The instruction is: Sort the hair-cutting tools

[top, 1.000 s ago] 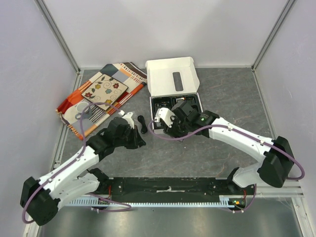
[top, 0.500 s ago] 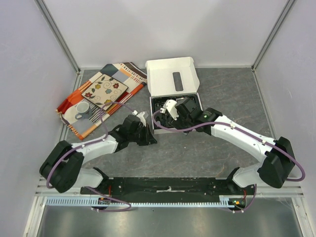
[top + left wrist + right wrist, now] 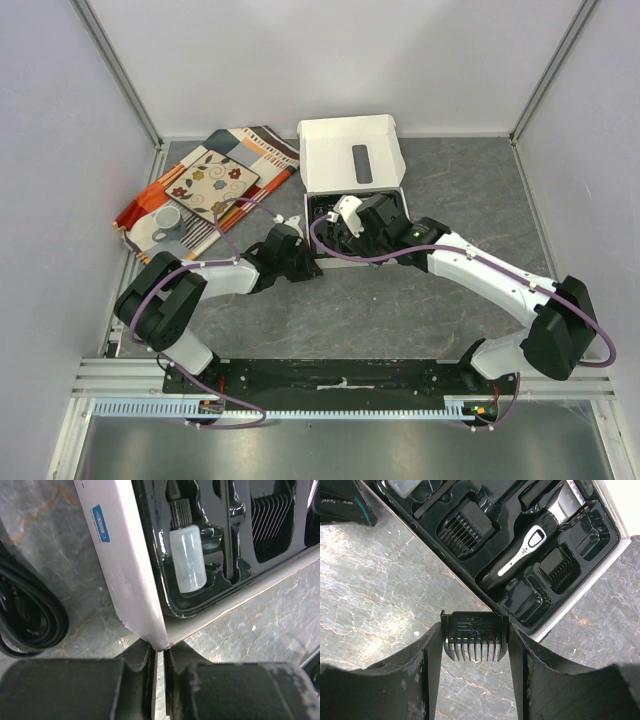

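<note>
My right gripper is shut on a black comb attachment, held teeth toward the camera just off the near edge of the white box. In the box's black tray lie the black-and-silver clipper, two more combs and a small clear bottle. My left gripper is shut on nothing, its tips against the box's near-left corner. The black cord lies coiled on the table left of the box. From above, both grippers meet at the box's front.
The box's lid stands open behind the tray. A patterned cloth lies at the back left with a white cup on it. Grey walls close in the table on three sides.
My left arm has swung right and forward, bringing its gripper to the box's near-left corner. The right gripper moved slightly back over the box front, still holding the comb.
</note>
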Controlling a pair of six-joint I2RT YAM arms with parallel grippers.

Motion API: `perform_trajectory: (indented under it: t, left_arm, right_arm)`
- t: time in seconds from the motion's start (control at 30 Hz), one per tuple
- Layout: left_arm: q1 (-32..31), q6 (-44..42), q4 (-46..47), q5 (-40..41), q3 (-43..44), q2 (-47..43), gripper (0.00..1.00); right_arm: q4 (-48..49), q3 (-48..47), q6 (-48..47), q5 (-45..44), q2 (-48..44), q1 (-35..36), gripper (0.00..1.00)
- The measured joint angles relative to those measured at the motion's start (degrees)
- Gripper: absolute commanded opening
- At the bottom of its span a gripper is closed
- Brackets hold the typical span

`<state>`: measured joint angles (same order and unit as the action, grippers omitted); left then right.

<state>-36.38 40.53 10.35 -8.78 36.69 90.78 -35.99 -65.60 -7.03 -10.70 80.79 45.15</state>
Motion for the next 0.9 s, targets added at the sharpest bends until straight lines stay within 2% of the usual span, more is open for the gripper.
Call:
perform_trajectory:
  t: [0.27, 0.57, 0.9]
  left_arm:
    - [1.75, 0.00, -1.07, 5.16, 3.17, 0.79, 0.13]
    - [8.00, -0.02, -2.67, 6.69, 8.50, 3.13, 0.14]
    - [12.24, -0.28, -5.97, 7.06, 20.68, 10.91, 0.14]
  right_arm:
    - [0.90, 1.29, 0.17, -0.46, 0.68, -0.55, 0.40]
    - [2.16, 1.57, 0.59, -3.17, 2.49, -0.87, 0.41]
    - [2.12, 0.31, -0.37, -4.22, 5.70, -1.46, 0.42]
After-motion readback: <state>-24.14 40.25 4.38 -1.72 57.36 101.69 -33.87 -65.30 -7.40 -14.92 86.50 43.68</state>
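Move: The tool box's front-left corner is right at the left fingertips, about 1 cm ahead; inside it the small bottle sits some 7 cm ahead and 2 cm to the right. The coiled cord lies about 6 cm ahead and 7 cm to the left of that hand. From the right hand, which holds a comb guard, the empty front-right slot is roughly 7 cm ahead, 3 cm right and 12 cm below, with the clipper about 14 cm ahead and 3 cm left. The tool box is pushed by its front-left corner with the left hand's nearly closed fingers, already against the cardboard: about 14 cm forward, drifting some 5 cm left and rising a little, the hand turning counter-clockwise. The right hand keeps its comb guard and sinks about 3 cm, easing 2 cm forward before the box. ##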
